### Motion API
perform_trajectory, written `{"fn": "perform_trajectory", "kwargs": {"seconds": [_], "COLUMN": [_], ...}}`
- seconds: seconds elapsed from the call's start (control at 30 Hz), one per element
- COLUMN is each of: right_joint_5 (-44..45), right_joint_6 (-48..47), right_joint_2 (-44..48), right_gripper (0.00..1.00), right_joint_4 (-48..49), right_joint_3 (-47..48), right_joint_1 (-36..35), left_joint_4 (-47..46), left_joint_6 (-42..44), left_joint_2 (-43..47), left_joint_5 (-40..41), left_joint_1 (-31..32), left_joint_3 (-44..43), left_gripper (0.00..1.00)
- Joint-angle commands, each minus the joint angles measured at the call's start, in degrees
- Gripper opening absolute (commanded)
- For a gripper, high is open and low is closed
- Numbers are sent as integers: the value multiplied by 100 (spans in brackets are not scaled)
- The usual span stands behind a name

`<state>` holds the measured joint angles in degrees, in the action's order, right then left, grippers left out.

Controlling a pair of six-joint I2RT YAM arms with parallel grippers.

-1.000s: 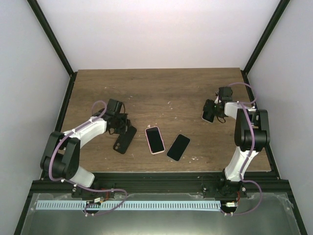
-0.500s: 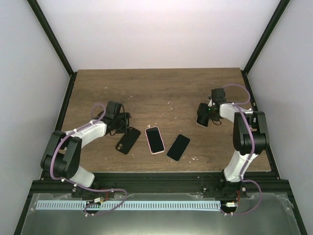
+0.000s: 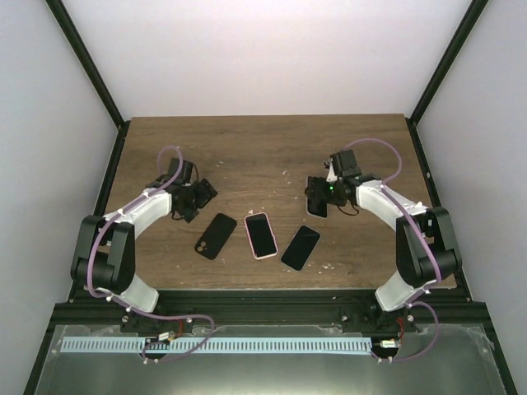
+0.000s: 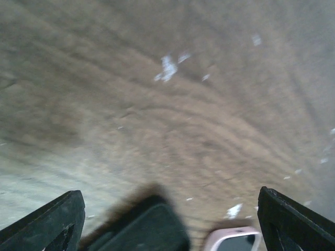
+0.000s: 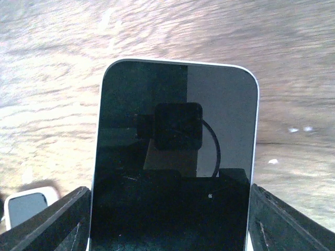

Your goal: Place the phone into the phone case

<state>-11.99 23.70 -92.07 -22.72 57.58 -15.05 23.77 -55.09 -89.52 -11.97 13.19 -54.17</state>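
Observation:
A black phone case (image 3: 216,235) lies flat on the wooden table, left of centre; it shows blurred at the bottom of the left wrist view (image 4: 141,227). My left gripper (image 3: 191,202) is open and empty, just back-left of the case and apart from it (image 4: 167,209). My right gripper (image 3: 319,197) is shut on a dark-screened phone with a pale rim (image 5: 175,146), held by its sides above the table right of centre (image 5: 170,209).
A phone in a pink case (image 3: 262,234) lies beside the black case; its corner shows in both wrist views (image 4: 233,241) (image 5: 29,206). Another black phone (image 3: 300,247) lies right of it. The table (image 3: 263,148) has dark frame posts at its back corners.
My left gripper let go of the black case, which now lies flat, and drew back to the left. My right gripper carried the phone leftward toward the table's middle.

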Motion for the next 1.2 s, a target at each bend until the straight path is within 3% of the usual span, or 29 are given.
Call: {"fn": "perform_trajectory", "kwargs": {"seconds": [0.0, 0.17, 0.33, 0.53, 0.8, 1.03, 1.17], "right_joint_5": [-130, -155, -231, -149, 99, 320, 437], "right_joint_6": [280, 522, 768, 977, 1272, 1661, 1857], "right_joint_2": [345, 582, 737, 677, 408, 62, -227], "right_gripper": [59, 58, 57, 57, 56, 54, 54], "right_joint_4": [-66, -54, 1, 41, 93, 187, 210], "right_joint_3": [148, 165, 181, 256, 598, 938, 1167], "right_joint_1": [-423, -876, -1275, -1710, -2363, -2982, -3360], "left_joint_4": [430, 668, 399, -243, -1154, -1347, -739], "left_joint_6": [1269, 1506, 1301, 631, -630, -1546, -1092], "left_joint_2": [177, 145, 346, 645, 1012, 1742, 2222], "left_joint_5": [305, 375, -126, -1299, -2052, -2106, -1425], "left_joint_1": [-18, -30, -36, 38, 663, 740, 463], "left_joint_3": [392, 669, 1241, 2073, 2697, 3077, 2890], "left_gripper": [92, 93, 92, 90, 89, 89, 90]}}
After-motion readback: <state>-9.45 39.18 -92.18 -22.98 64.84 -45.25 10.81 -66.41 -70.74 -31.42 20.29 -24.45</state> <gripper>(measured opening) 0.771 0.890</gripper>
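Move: The black phone case lies face-up about 9 cm back and 3 cm right of the open left hand, some 6 cm below it; from the right hand, which already holds a phone by its long sides, it lies some 33 cm left, 12 cm back and 7 cm lower. Counted from the left hand, the pink-cased phone lies 18 cm right and 9 cm back, the loose phone 31 cm right and 13 cm back. The left hand, fingers kept wide open, drops about 5 cm while drawing back to the black case, then sweeps some 8 cm to the right and on back, tilting some 20 degrees and pushing the case along sideways. Meanwhile the right hand keeps its grip and carries the phone about 19 cm left, 9 cm back and a little up, over the pink-cased phone towards the black case. ##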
